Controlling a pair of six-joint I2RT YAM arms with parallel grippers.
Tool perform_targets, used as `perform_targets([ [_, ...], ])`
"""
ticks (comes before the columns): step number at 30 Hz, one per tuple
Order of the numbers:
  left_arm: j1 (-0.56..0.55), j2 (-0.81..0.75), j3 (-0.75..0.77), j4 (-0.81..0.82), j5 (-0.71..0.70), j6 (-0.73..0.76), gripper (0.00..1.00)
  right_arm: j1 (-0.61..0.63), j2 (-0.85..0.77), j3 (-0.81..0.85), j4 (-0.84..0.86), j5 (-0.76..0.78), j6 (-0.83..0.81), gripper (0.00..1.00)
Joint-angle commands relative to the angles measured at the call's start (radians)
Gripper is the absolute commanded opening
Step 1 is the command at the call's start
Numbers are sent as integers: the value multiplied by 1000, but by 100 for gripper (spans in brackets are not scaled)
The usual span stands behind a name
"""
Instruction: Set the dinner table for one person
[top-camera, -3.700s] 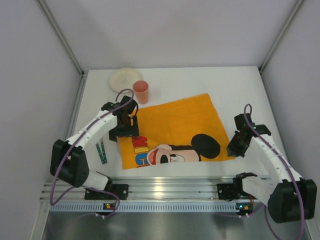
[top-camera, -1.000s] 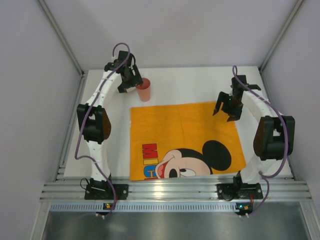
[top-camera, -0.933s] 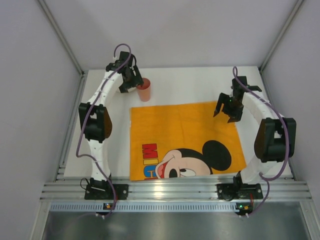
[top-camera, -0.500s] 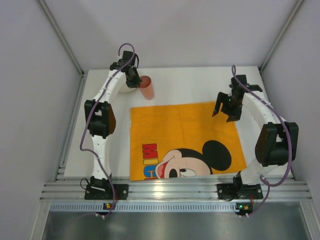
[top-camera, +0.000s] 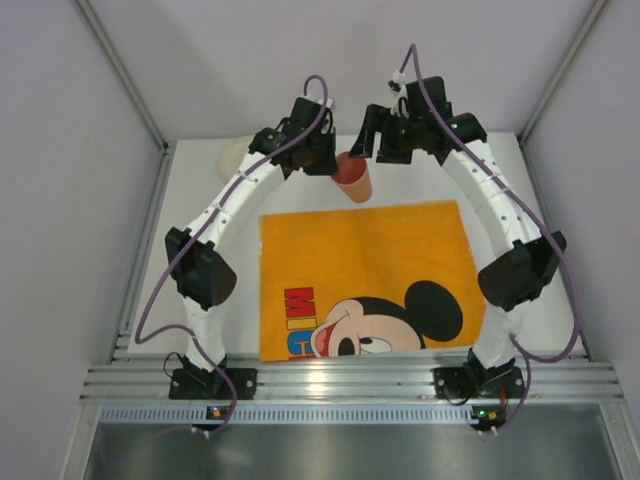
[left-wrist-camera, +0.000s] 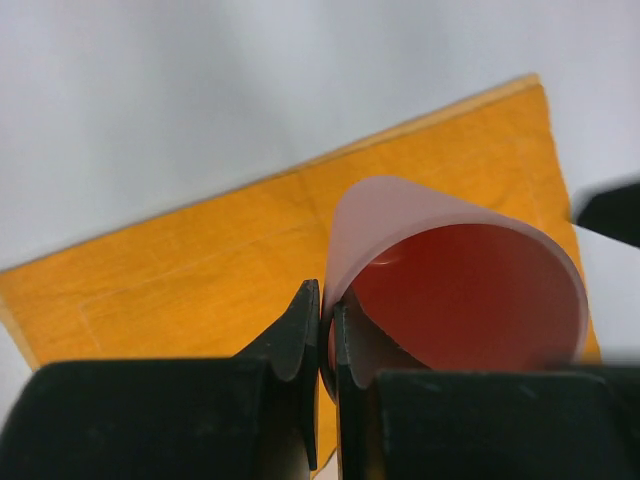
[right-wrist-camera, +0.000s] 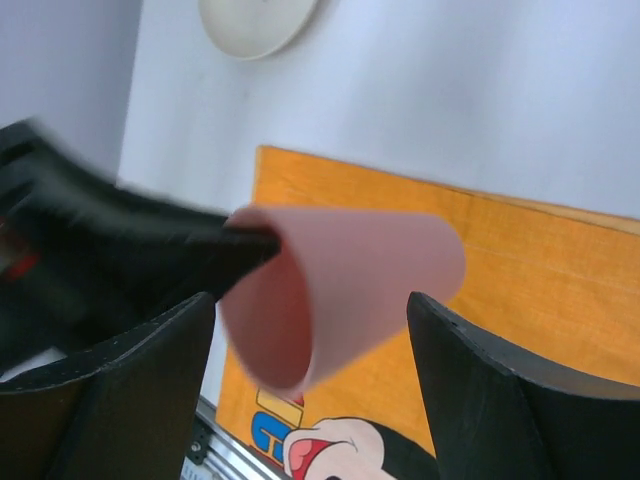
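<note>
A salmon-pink cup (top-camera: 354, 181) hangs tilted in the air over the far edge of the orange Mickey Mouse cloth (top-camera: 370, 270). My left gripper (top-camera: 326, 165) is shut on the cup (left-wrist-camera: 455, 285), and its fingers (left-wrist-camera: 300, 335) pinch the rim wall, one inside and one outside. My right gripper (top-camera: 385, 140) is open beside it. In the right wrist view the cup (right-wrist-camera: 350, 285) lies between the right gripper's (right-wrist-camera: 310, 300) wide-apart fingers without touching either. The white dinner table (top-camera: 420, 185) lies under everything.
A cream plate (top-camera: 232, 152) sits at the back left of the table, partly behind the left arm; the plate (right-wrist-camera: 255, 20) also shows in the right wrist view. The cloth (left-wrist-camera: 190, 265) covers the middle. Grey walls close in on three sides.
The left gripper closed on the cup's rim, lifted it and carried it right to the back centre. The right arm swung from the right side to the cup, and its gripper opened.
</note>
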Motion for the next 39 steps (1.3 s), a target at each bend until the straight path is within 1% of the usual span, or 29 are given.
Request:
perform_targets([
  [1, -53, -88, -11, -2, -3, 38, 0, 21, 64, 18, -49, 68, 23, 77],
  [2, -64, -101, -12, -6, -3, 38, 0, 21, 69, 15, -73, 88, 24, 76],
  [3, -73, -108, -11, -5, -37, 38, 0, 21, 72, 10, -89, 111, 27, 73],
  [5, -82, -124, -6, -14, -55, 43, 0, 21, 66, -16, -115, 177, 26, 64],
  [6, -82, -127, -3, -23, -69, 47, 0, 23, 60, -31, -125, 199, 27, 51],
  [8, -82, -135, 6, -34, -97, 57, 0, 23, 25, -85, -132, 249, 24, 36],
  [9, -82, -133, 6, -43, -100, 63, 0, 23, 14, -105, -133, 260, 23, 25],
  [10, -81, -133, 6, -46, -104, 63, 2, 23, -6, -137, -132, 274, 20, 17],
  [11, -82, -133, 4, -48, -95, 63, 10, 24, -12, -152, -132, 283, 21, 12],
  [12, -82, -130, 3, -49, -94, 60, 40, 26, -20, -166, -133, 291, 20, 1],
  [14, -82, -125, 11, -55, -95, 58, 65, 26, -38, -206, -135, 308, 21, 0],
  [15, -81, -125, 15, -60, -123, 61, 93, 24, -44, -215, -138, 338, 24, 0],
  [16, -78, -125, 26, -66, -141, 61, 99, 24, -54, -232, -139, 367, 23, 0],
  [18, -63, -136, 31, -71, -172, 63, 99, 12, -60, -239, -164, 409, 17, 0],
  [20, -15, -153, 18, -68, -175, 58, 99, -19, -49, -239, -208, 479, 11, 0],
  [22, 63, -173, -23, -60, -148, 38, 98, -48, -41, -254, -225, 548, -2, 0],
  [23, 92, -179, -40, -55, -135, 28, 98, -86, -43, -268, -233, 571, -3, 0],
  [24, 146, -185, -70, -52, -123, 9, 99, -108, -51, -293, -233, 602, -6, 0],
  [27, 215, -219, -142, -34, -115, -3, 97, -192, -54, -332, -202, 633, -21, 0],
  [31, 241, -272, -229, -5, -111, -5, 97, -266, -35, -384, -117, 648, -34, 0],
  [32, 243, -280, -244, 1, -106, -6, 97, -285, -32, -393, -69, 647, -35, 0],
  [36, 246, -299, -295, 6, -91, -14, 97, -299, -5, -421, 17, 653, -19, 0],
  [39, 249, -297, -304, 1, -92, -14, 97, -301, -2, -472, 69, 642, 7, 0],
])
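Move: The cup hangs from the left hand's shut fingers by its left rim, its middle about 5 cm to the right of that hand and 6 cm below; the open right gripper waits some 10 cm to the left hand's right and 6 cm higher. From the right hand, the cup's middle is about 5 cm left, 2 cm ahead and 12 cm below. The orange cloth's far right corner lies roughly 22 cm right of the right hand, 11 cm ahead and 27 cm down. The right hand sinks about 8 cm to the cup, easing back a little, and shuts its fingers on the right side of the rim, while the left hand draws back about 4 cm with the cup, opens wide to let go, and then swings some 17 cm left, away from the cup. Keeping its pinch, the right hand carries the cup about 25 cm to the right and a further 9 cm down towards the cloth's far right corner, the wrist turning clockwise and rolling right side up by some 35 degrees. ##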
